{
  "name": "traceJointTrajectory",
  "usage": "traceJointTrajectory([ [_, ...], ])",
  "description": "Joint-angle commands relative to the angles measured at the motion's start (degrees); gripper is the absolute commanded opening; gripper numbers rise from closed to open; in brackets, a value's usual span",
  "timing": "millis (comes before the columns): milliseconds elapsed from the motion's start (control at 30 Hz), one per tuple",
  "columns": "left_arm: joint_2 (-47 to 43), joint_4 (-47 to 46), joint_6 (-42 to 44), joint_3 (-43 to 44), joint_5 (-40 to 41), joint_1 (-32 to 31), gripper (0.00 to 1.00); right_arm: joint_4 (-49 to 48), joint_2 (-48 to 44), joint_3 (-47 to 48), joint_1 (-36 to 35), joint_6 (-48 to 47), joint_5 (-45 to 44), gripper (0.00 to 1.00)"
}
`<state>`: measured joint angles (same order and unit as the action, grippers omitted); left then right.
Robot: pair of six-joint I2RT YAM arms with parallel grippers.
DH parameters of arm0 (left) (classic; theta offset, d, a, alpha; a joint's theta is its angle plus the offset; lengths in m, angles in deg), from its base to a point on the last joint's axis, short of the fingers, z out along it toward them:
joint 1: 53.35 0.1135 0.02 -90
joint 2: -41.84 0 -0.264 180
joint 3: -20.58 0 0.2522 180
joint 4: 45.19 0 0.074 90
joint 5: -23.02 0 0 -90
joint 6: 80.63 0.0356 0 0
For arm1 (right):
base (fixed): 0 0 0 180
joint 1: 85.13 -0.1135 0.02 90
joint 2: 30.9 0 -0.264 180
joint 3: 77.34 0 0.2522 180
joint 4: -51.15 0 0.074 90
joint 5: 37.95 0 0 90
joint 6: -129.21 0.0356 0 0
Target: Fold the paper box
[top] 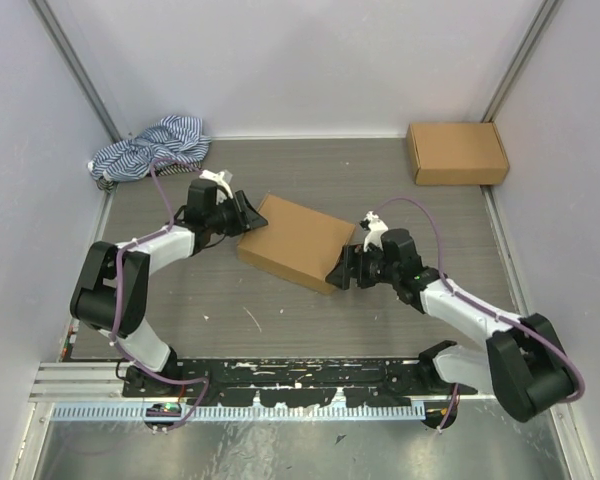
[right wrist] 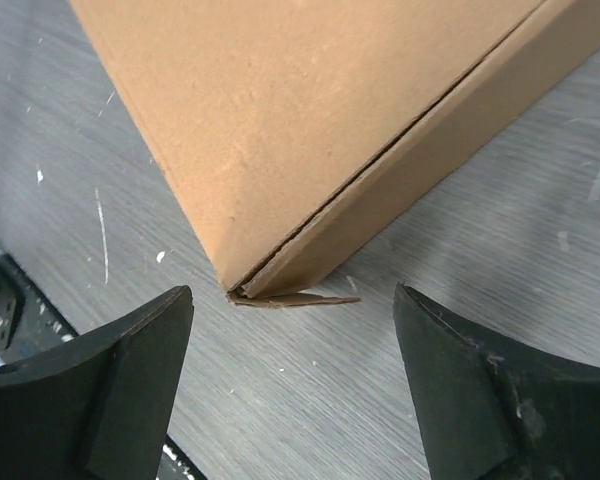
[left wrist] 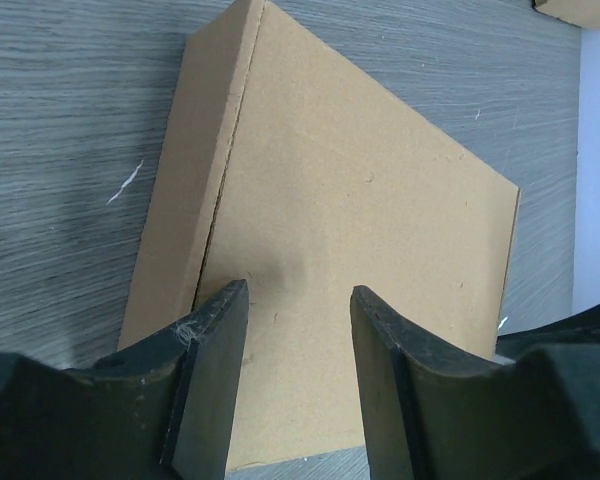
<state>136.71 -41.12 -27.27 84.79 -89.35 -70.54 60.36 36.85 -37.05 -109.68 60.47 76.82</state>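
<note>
The paper box [top: 295, 240] lies closed and flat on the table, turned at an angle between my two arms. My left gripper [top: 248, 212] is at the box's far-left corner. In the left wrist view its jaws stand open over the lid [left wrist: 360, 180], with nothing clamped between the fingertips [left wrist: 220, 310]. My right gripper [top: 342, 270] is at the box's near-right corner. In the right wrist view it is open wide, and that corner [right wrist: 280, 110] sits just beyond the fingers. A small cardboard tab [right wrist: 300, 298] pokes out from under the corner onto the table.
A second brown cardboard box [top: 457, 152] sits at the back right against the wall; its corner [left wrist: 580, 6] shows in the left wrist view. A blue-and-white striped cloth [top: 150, 148] is bunched at the back left. Walls enclose the table on three sides.
</note>
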Motion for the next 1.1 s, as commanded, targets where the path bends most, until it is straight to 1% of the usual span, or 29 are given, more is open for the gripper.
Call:
traceJointTrajectory([
  [0,-0.19,4.77,2.46,0.51,1.91,-0.15,0.53,4.08,-6.08,3.97,-0.27,-2.58,-9.17,0.87],
  [67,-1.32,5.02,2.94,0.72,1.57,-0.37,0.53,4.35,-5.89,5.24,-0.24,-3.94,-8.27,0.87],
  [167,-1.92,4.95,3.56,1.8,-0.36,-0.7,0.53,3.31,-3.1,7.17,-0.56,-5.71,-3.48,0.87],
  [267,-1.23,5.83,4.56,3.18,-1.42,-0.79,0.53,1.59,0.55,8.18,-3.24,-7.46,-1.26,0.86],
  [333,-0.46,6.76,5.05,4.16,-1.6,-0.85,0.53,2.39,2.65,9.29,-6.26,-9.03,-2.0,0.85],
  [500,1.43,7.62,5.34,4.64,-1.71,-0.89,0.53,6.29,4.92,11.27,-12.78,-10.67,-8.48,0.83],
  [700,2.39,9.59,6.06,5.53,-0.62,-1.65,0.53,10.12,4.39,11.97,-16.42,-10.02,-11.36,0.79],
  [800,3.06,10.83,6.57,6.11,0.02,-1.8,0.53,12.07,4.41,12.47,-17.82,-9.77,-10.88,0.75],
  [867,3.27,11.01,6.67,6.07,0.27,-1.88,0.53,12.1,4.5,12.44,-18.36,-9.61,-9.85,0.7],
  [1000,3.67,11.06,6.62,6.06,0.51,-2.06,0.53,9.56,5.34,11.08,-18.56,-8.75,-7.6,0.61],
  [1067,3.81,11.17,6.75,5.98,0.63,-2.14,0.53,7.92,6.2,10.26,-18.51,-8.4,-5.77,0.55],
])
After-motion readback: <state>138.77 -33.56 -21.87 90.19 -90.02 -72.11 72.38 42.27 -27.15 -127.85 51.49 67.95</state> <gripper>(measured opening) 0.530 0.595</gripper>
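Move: The loose flap at the box's near right corner lies about 3 cm back and 2 cm to the left of the right gripper, some 2 cm lower; the box's middle is roughly 7 cm ahead of that gripper and 10 cm to its left. The left gripper is already over the lid's left end, with the box's middle about 4 cm back and 10 cm to its right, and the flap some 15 cm back and 17 cm to its right. Lift the right gripper about 3 cm with a slight forward swing, then sweep it left and back while lowering it to the near side of the box's corner, turning it some 15 degrees counter-clockwise. Narrow its fingers around the loose flap on the way down, bringing the forward finger against it. Keep the left fingertips resting on the lid, yielding only about a centimetre to the right. ##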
